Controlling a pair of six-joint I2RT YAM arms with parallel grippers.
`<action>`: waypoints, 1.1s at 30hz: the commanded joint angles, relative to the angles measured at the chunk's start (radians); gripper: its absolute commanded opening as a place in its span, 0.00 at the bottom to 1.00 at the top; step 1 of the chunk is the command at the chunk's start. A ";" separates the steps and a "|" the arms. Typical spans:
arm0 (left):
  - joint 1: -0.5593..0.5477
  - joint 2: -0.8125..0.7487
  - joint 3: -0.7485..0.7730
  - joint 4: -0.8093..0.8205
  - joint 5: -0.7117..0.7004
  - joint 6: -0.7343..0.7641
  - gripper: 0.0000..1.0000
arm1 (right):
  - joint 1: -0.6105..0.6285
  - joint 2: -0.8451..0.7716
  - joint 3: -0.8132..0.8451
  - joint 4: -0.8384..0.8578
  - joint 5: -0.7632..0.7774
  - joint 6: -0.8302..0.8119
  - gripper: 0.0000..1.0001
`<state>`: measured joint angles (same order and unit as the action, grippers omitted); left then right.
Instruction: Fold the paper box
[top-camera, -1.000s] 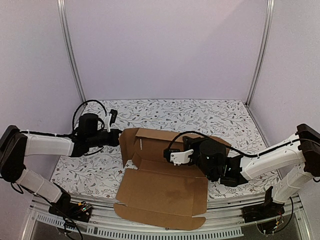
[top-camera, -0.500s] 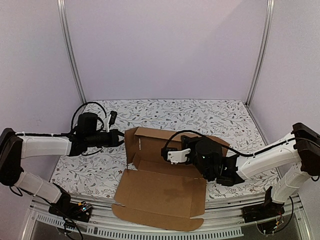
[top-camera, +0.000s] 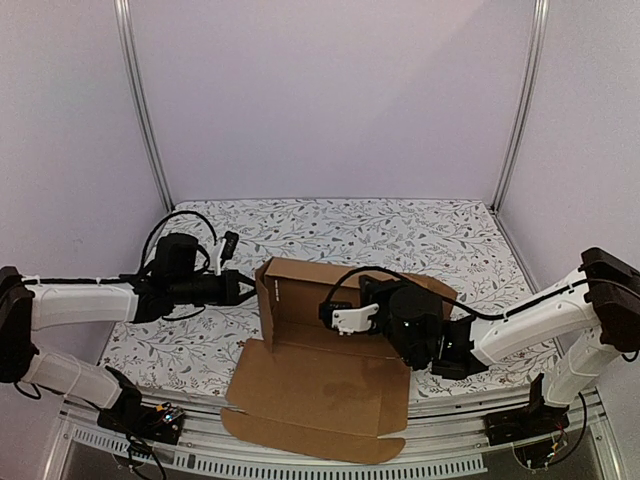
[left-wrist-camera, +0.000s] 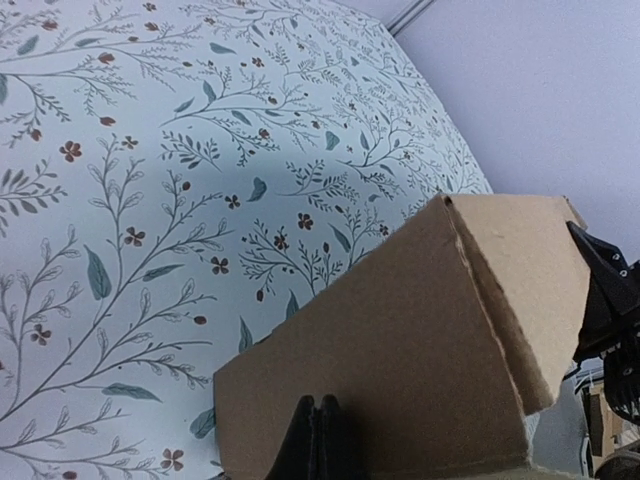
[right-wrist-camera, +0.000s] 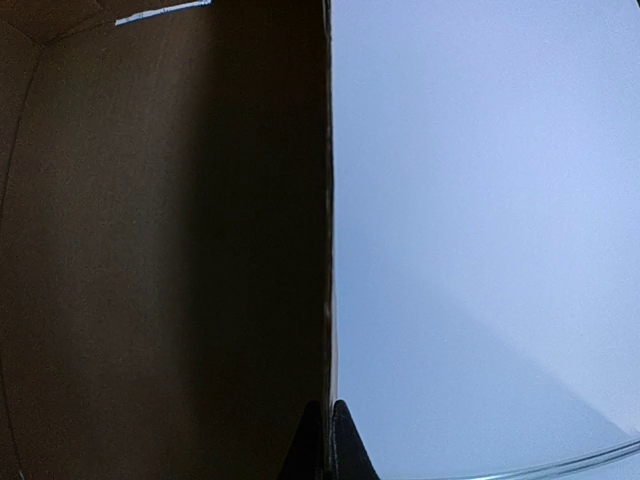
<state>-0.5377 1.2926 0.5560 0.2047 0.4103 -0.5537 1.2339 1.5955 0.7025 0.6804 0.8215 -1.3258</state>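
The paper box is brown corrugated cardboard, part folded. Its wide lid panel lies flat toward the front, and its back wall and left side wall stand up. My left gripper is shut, with its tips against the outside of the left side wall. The closed fingers hold nothing. My right gripper is inside the box near the back wall and is also shut. In the right wrist view its tips line up with the edge of a dark cardboard panel, and the edge is pinched between them.
A floral cloth covers the table. The lid's front edge overhangs the metal rail at the near side. Frame posts stand at the back corners, with purple walls all round. Cables loop above both wrists.
My left gripper moved right and pushed the left side wall from leaning outward to nearly upright. The right arm shifted slightly left inside the box, and the whole box slid a little.
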 joint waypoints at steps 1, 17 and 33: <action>-0.037 -0.072 -0.053 -0.006 -0.033 0.005 0.00 | 0.025 0.036 -0.031 0.005 0.014 -0.005 0.00; -0.089 -0.138 -0.104 0.008 -0.061 0.120 0.13 | 0.040 0.064 -0.015 0.010 0.023 -0.004 0.00; -0.132 -0.067 -0.065 0.053 -0.123 0.162 0.39 | 0.056 0.082 -0.004 -0.001 0.026 0.002 0.00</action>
<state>-0.6437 1.2079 0.4641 0.2245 0.3218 -0.4137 1.2617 1.6352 0.6975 0.7486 0.8726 -1.3437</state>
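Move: The left hand's shut fingertips are at the outer face of the box's left side flap, whose near edge lies about 4 cm back, 3 cm right and 4 cm below them. The standing slotted wall is centred some 17 cm right, 2 cm ahead and 4 cm lower; the lid panel on the table about 14 cm right, 14 cm back and 12 cm down. From the right hand, already pinching the top flap's edge, the side flap's near edge is roughly 18 cm left, 2 cm back and 9 cm down. The left hand draws back a little over 3 cm along the outside of the left side flap towards its near edge, then stays about there, sinking some 1 cm and edging right late on while the wrist tips the fingers up by about 10 degrees and they part from shut to about a third open across that edge. The right hand stays almost in place and keeps its pinch on the top flap, steadying the slotted wall. ##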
